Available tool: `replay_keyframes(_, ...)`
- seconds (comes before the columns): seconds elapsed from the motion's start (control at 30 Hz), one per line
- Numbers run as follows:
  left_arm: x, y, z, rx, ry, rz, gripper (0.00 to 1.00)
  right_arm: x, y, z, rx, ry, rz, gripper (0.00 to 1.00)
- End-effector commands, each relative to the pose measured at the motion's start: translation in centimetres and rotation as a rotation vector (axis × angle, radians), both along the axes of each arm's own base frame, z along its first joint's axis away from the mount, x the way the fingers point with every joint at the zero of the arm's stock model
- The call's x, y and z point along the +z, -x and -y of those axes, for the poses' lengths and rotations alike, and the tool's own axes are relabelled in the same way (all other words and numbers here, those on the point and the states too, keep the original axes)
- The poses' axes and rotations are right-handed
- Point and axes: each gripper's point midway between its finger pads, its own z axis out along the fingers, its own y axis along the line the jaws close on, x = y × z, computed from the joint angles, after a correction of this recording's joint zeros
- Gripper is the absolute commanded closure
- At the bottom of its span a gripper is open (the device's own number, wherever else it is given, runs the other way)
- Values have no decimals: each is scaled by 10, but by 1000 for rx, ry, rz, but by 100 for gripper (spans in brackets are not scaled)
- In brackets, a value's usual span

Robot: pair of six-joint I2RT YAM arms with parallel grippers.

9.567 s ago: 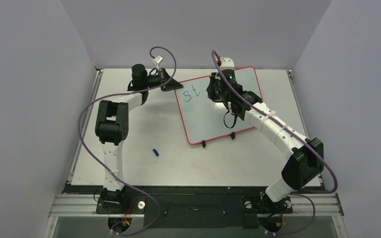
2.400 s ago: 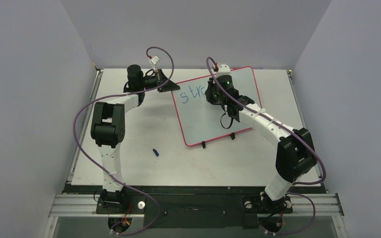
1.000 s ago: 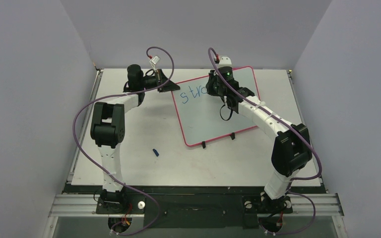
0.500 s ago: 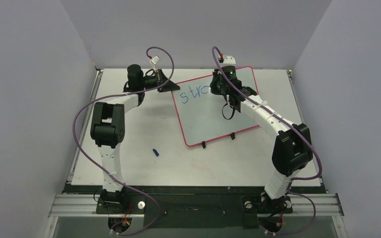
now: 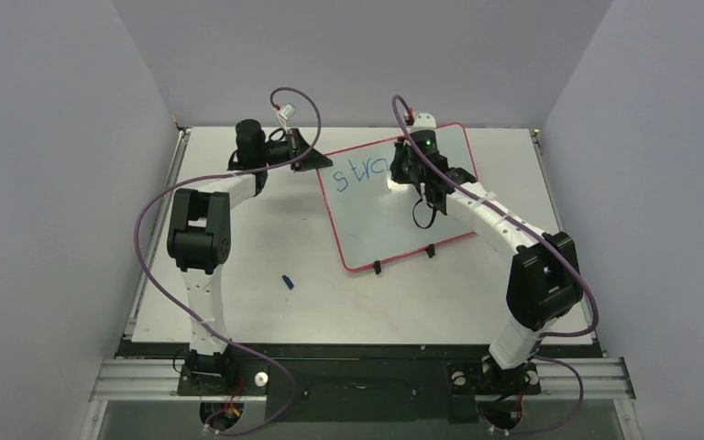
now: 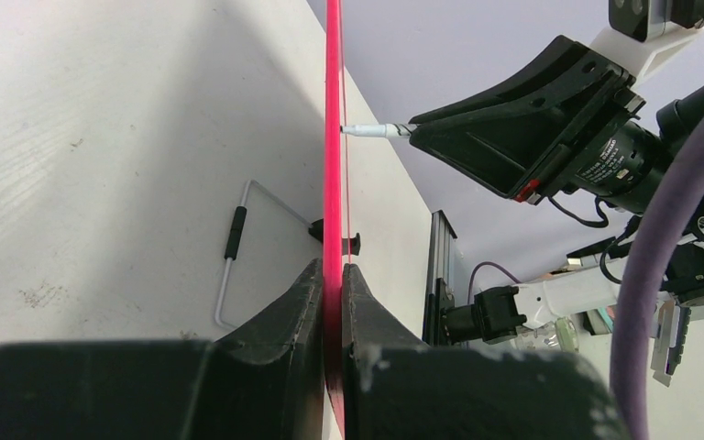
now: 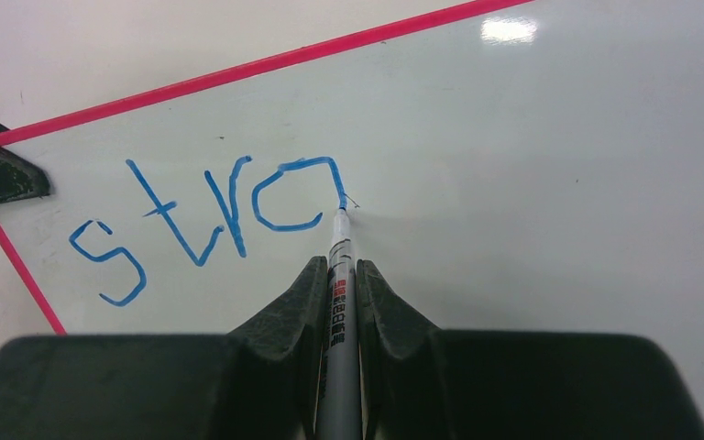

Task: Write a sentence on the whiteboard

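The whiteboard [image 5: 394, 225] lies tilted on the table, pale and glossy with a red-pink rim. Blue letters of the sentence [image 5: 353, 174] read "stro" along its top line, seen close up in the right wrist view [image 7: 211, 215]. My right gripper [image 7: 340, 266] is shut on a white marker [image 7: 337, 293], whose tip touches the board at the right end of the "o". My left gripper [image 6: 332, 270] is shut on the board's red rim [image 6: 334, 137] at the far-left corner [image 5: 316, 158]. The marker's tip [image 6: 367, 130] meets the board edge-on in the left wrist view.
A small blue marker cap [image 5: 287, 281] lies on the table, left of the board's near corner. Two black clips [image 5: 376, 267] [image 5: 429, 250] sit on the board's near edge. A wire stand [image 6: 234, 247] shows beside the board. Grey walls close in on three sides.
The writing has grown from "st" to "stro". My right gripper has shifted right along the top line with the marker. The left gripper has kept its hold on the rim.
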Motion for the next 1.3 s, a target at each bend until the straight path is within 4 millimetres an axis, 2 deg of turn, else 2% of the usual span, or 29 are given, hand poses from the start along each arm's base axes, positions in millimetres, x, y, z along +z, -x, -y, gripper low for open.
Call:
replay_keyframes(0.0, 57, 24, 7, -95, 21, 220, 100, -7, 16, -8, 37, -1, -37, 100)
replay_keyframes(0.37, 59, 25, 6, -96, 19, 224, 100, 7, 14, -25, 74, -17, -21, 100)
replay_keyframes(0.63, 61, 25, 6, -96, 19, 231, 100, 48, 18, -11, 40, -40, 64, 100)
replay_keyframes(0.8, 62, 26, 7, -98, 19, 233, 100, 65, 9, 4, -10, -55, 108, 100)
replay_keyframes(1.03, 63, 26, 6, -96, 18, 234, 100, 72, -13, 23, -72, -76, 117, 100)
replay_keyframes(1.27, 62, 26, 6, -97, 17, 234, 100, 69, -24, 26, -77, -89, 105, 100)
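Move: About 4 cm ahead of the right hand, 3 cm to its left and 3 cm lower lies the gap at the lower right of the unfinished "o", with the pen tip already on its right end. The letter "r" is some 5 cm left of that gap and 1 cm farther out; the board's red far edge runs about 7 cm straight beyond it. From the left hand, gripping the far-left corner, the gap is roughly 13 cm right, 2 cm back and 2 cm lower. Drawing the last stroke of the "o", the right hand takes the held pen about 2 cm back and left along the board, then lifts it clear, rising some 5 cm while swinging right and forward over blank board. The left hand keeps its pinch on the corner and eases up about 1 cm as the pen leaves. ##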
